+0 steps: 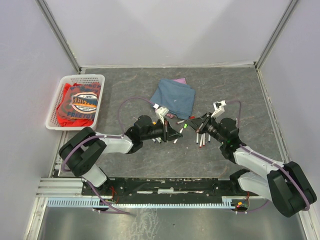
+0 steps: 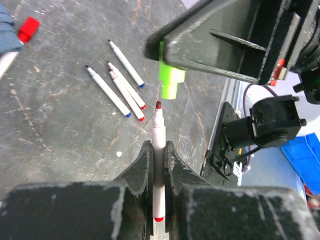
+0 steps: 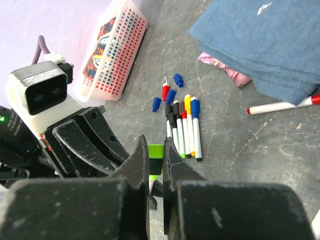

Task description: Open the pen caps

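Observation:
My left gripper (image 2: 158, 145) is shut on a white pen (image 2: 158, 165) with a red end. The pen's bare red tip (image 2: 158, 105) points at the right gripper. My right gripper (image 3: 156, 142) is shut on a green pen cap (image 3: 155, 162), which hangs a short gap from that tip (image 2: 169, 82). The two grippers meet at the table's middle (image 1: 175, 134) (image 1: 194, 125). Four uncapped pens (image 2: 125, 87) lie on the table beyond the left fingers. A row of several capped pens (image 3: 182, 127) lies ahead of the right gripper, with loose blue caps (image 3: 170, 96) and a red cap (image 3: 165, 92) behind it.
A folded blue cloth (image 1: 174, 96) lies at the back centre, over something pink. A red-capped pen (image 3: 282, 106) rests by its edge. A white basket (image 1: 77, 100) holding red fabric stands at the far left. More pens (image 1: 202, 140) lie under the right gripper.

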Controlling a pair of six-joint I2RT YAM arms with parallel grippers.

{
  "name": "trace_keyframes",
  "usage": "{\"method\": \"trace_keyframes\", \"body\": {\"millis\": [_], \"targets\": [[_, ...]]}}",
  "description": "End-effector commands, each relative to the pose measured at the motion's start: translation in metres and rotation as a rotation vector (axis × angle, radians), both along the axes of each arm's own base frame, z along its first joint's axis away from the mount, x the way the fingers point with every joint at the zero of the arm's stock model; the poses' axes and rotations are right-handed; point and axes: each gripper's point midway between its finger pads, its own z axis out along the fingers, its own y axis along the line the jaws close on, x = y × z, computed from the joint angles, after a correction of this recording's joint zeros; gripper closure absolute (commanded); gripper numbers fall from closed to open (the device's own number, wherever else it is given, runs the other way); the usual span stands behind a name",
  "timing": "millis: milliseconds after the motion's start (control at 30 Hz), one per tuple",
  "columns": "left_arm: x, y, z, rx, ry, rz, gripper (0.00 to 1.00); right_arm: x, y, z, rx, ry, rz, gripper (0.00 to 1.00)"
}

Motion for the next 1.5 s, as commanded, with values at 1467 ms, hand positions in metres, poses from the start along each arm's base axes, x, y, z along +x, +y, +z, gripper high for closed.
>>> {"method": "trace_keyframes", "body": {"millis": [1467], "targets": [[0.048,0.186,-0.002,0.36,-0.053,0.917,0.97,0.082,0.19,-0.061,-0.437,0.205,0.169,0.96]]}}
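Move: The loose blue and red caps my right hand is taking the green cap to lie about 21 cm to its left, 8 cm ahead and 15 below. The row of capped markers is nearer, some 13 cm left and 4 ahead; the folded cloth is 6 cm left and 19 ahead, and the uncapped pens about 9 cm right, level with it. From my left hand the loose caps are about 17 cm left, 12 ahead and 12 below. My left hand clears out first, carrying the uncapped pen about 18 cm left and a little forward, turning some 50 degrees counter-clockwise. With the green cap still pinched, my right hand eases slightly right and sinks about 8 cm, tipping its fingers down, then sweeps nearly 20 cm left and some 5 forward over the marker row towards the loose caps. ##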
